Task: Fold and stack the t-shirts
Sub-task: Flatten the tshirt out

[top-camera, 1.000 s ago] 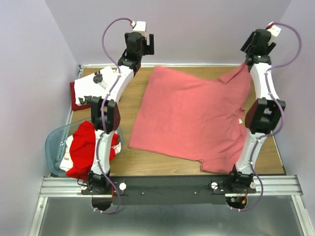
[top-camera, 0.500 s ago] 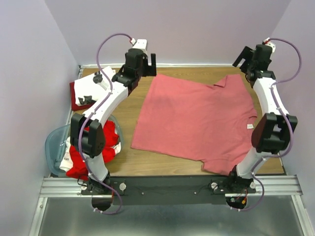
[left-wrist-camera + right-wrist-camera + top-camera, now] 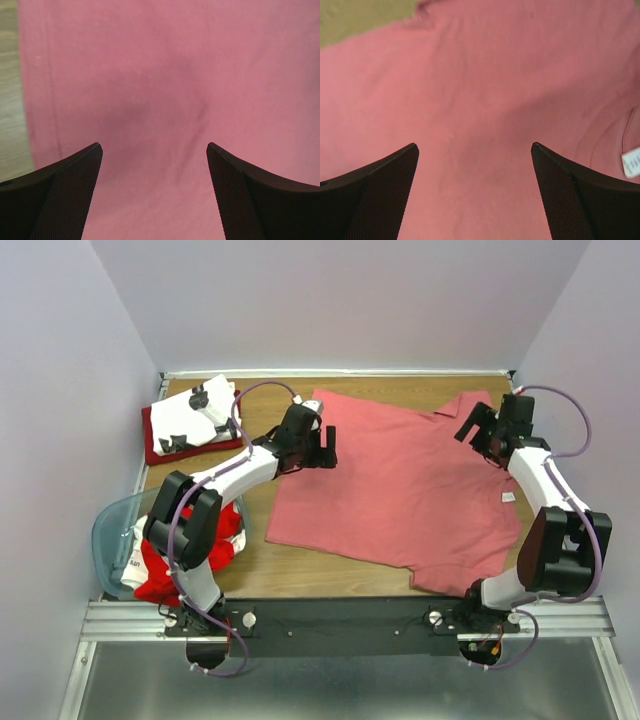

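The large salmon-pink t-shirt lies spread flat across the middle of the table, collar at the right. My left gripper hovers open over its far left edge, and the left wrist view shows pink cloth between wide-apart fingers. Above the shirt near the collar, my right gripper is open too, with nothing but pink cloth and a white label below it. A folded white t-shirt with black prints rests on a dark red one at the far left.
A translucent pale-blue tub at the near left holds bright red and white shirts, partly behind the left arm. Bare wood shows beside the pink shirt's left edge. Grey-lilac walls close in the table.
The right gripper let go of the pink shirt's far right sleeve, which dropped flat. Both arms then came down and inward from the far edge to just over the shirt.
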`<state>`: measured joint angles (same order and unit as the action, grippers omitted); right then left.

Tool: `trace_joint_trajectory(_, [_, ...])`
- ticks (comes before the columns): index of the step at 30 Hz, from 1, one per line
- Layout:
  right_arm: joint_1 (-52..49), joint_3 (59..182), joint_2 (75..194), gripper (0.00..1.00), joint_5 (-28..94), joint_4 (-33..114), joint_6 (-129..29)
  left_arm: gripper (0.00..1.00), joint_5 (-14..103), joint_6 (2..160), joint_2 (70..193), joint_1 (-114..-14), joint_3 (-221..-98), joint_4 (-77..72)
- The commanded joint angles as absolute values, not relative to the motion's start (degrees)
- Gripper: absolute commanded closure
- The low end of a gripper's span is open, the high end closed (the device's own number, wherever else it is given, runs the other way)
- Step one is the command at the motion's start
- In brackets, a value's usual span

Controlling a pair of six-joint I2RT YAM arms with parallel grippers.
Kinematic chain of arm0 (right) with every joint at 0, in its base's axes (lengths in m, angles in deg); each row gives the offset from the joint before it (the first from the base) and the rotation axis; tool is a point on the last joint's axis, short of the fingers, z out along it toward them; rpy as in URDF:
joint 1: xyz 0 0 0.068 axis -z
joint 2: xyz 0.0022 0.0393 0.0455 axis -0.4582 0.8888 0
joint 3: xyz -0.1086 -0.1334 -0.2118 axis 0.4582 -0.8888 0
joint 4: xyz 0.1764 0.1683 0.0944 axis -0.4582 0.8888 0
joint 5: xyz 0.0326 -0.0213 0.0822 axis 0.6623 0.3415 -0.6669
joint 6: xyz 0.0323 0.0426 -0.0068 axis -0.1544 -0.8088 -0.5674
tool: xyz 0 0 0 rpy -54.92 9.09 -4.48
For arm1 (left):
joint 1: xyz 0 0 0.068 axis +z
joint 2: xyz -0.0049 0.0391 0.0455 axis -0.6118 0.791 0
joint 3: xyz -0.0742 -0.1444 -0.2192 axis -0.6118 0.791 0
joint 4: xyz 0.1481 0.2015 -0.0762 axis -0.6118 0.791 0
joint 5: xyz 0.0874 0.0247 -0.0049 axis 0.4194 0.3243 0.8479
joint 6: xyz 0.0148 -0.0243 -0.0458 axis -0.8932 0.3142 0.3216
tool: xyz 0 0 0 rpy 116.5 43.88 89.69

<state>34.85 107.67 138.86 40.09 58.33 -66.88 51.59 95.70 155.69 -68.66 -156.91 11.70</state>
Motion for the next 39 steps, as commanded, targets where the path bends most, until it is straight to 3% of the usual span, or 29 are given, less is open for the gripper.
trace_joint_trajectory(1, [34.66,102.97,137.1,0.0,38.47,61.49,-68.34,0.08,45.45,98.81,159.22,-69.27,-155.71,8.04])
trace_joint_trajectory(9, [34.66,101.73,145.27,0.0,39.61,61.84,-70.71,0.09,45.71,98.37,165.39,-69.18,-156.76,7.34])
trace_joint_trajectory(19, [34.74,109.02,159.07,0.0,40.14,62.02,-71.5,0.09,45.01,97.58,171.54,-65.85,-159.66,7.51])
trace_joint_trajectory(32, [34.66,132.2,176.9,0.0,40.76,65.09,-70.1,0.08,42.9,93.1,184.11,-61.89,-182.5,14.54])
trace_joint_trajectory(39, [34.66,141.89,178.59,0.0,35.05,66.68,-66.67,0.09,42.99,91.52,187.37,-61.71,-194.28,17.62])
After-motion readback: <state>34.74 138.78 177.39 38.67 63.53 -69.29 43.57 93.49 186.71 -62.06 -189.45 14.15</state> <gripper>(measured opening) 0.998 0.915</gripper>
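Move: The spread t-shirt lies beneath both hands, its cloth about 7 cm below the left hand and 12 cm below the right. Its middle is roughly 22 cm right and 16 cm back from the left hand, and about 25 cm left and 17 cm back from the right hand. The folded white shirt is some 31 cm left of the left hand and 8 cm ahead; the laundry basket sits about 36 cm left of that hand and 27 cm back. Both open grippers sink onto the far part of the t-shirt, the left nearly straight down about 6 cm, the right some 11 cm down while drawing back about 4 cm and tipping nearly 20 degrees farther down. Then, with fingers staying wide open and resting on the cloth, they drag it forward together towards the table's far edge, the left by about 13 cm and the right by about 15, staying low as the right wrist eases part of its tip back. ##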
